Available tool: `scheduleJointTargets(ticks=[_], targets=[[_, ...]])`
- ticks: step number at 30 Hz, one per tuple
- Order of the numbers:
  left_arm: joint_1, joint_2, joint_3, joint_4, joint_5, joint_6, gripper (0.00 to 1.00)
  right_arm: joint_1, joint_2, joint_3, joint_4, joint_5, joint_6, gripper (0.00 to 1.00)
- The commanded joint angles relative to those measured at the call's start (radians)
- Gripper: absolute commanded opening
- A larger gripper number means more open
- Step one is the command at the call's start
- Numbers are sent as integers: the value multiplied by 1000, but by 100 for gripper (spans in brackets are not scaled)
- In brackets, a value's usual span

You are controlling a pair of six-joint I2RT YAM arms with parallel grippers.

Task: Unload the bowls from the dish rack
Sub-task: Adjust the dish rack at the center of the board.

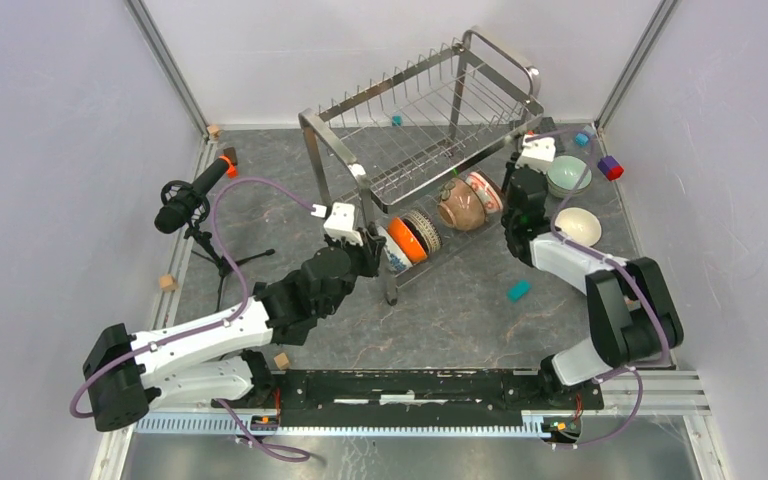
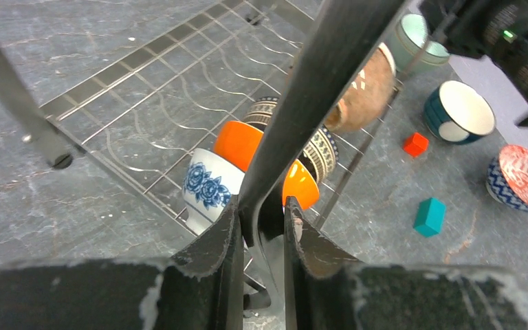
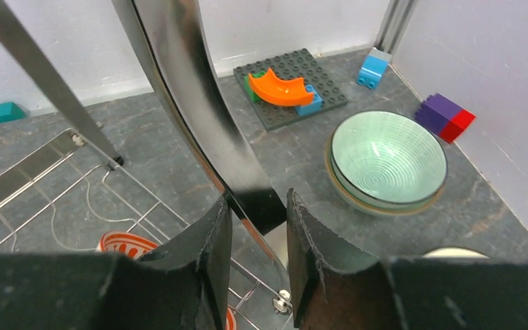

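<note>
The steel dish rack (image 1: 430, 110) stands mid-table. Several bowls lie on their sides in its lower tier: a blue-and-white one (image 2: 210, 184), an orange one (image 2: 240, 143), a brown one (image 1: 463, 203) and a red-patterned one (image 1: 485, 190). My left gripper (image 1: 370, 240) (image 2: 261, 206) is shut on the rack's front left leg (image 2: 330, 75). On the right side, my right gripper (image 1: 516, 188) (image 3: 256, 203) is shut on another leg (image 3: 192, 89). A pale green bowl (image 3: 387, 159) and a cream bowl (image 1: 578, 226) sit upright on the table to the right.
A microphone on a tripod (image 1: 185, 205) stands left of the rack. Toy blocks lie around: teal (image 1: 519, 290), purple-and-red (image 1: 610, 168), red (image 2: 416, 144). A grey brick plate (image 3: 289, 93) lies by the back wall. Another patterned bowl (image 2: 520, 178) rests on the table at right.
</note>
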Motion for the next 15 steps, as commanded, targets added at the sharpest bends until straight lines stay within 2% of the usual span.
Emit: scheduleJointTargets(ticks=[1,7,15], targets=[[102,33,45,-16,-134,86,2,81,-124,-111,-107,-166,180,0],[193,24,42,-19,-135,69,2,88,-228,-216,-143,-261,216,0],[296,115,75,12,-90,50,2,134,-338,-316,-177,-346,286,0]])
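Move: Both my hands already grip the dish rack by its near posts. Its middle lies some 19 cm ahead and 10 cm right of my left hand, and about 21 cm left and level with my right, slightly below both. The orange bowl is roughly 10 cm ahead of my left hand and 7 cm to its right, 14 cm lower. From my right hand, the brown bowl sits about 13 cm left, the green bowl stack some 16 cm right and 10 cm ahead. I swing the rack clockwise between my two hands: my left hand carries its near-left post about 6 cm forward and 7 cm left, turning some 15 degrees counter-clockwise as it goes, while my right hand draws the near-right post back about 7 cm towards my base. Both grippers keep their hold on the posts. ##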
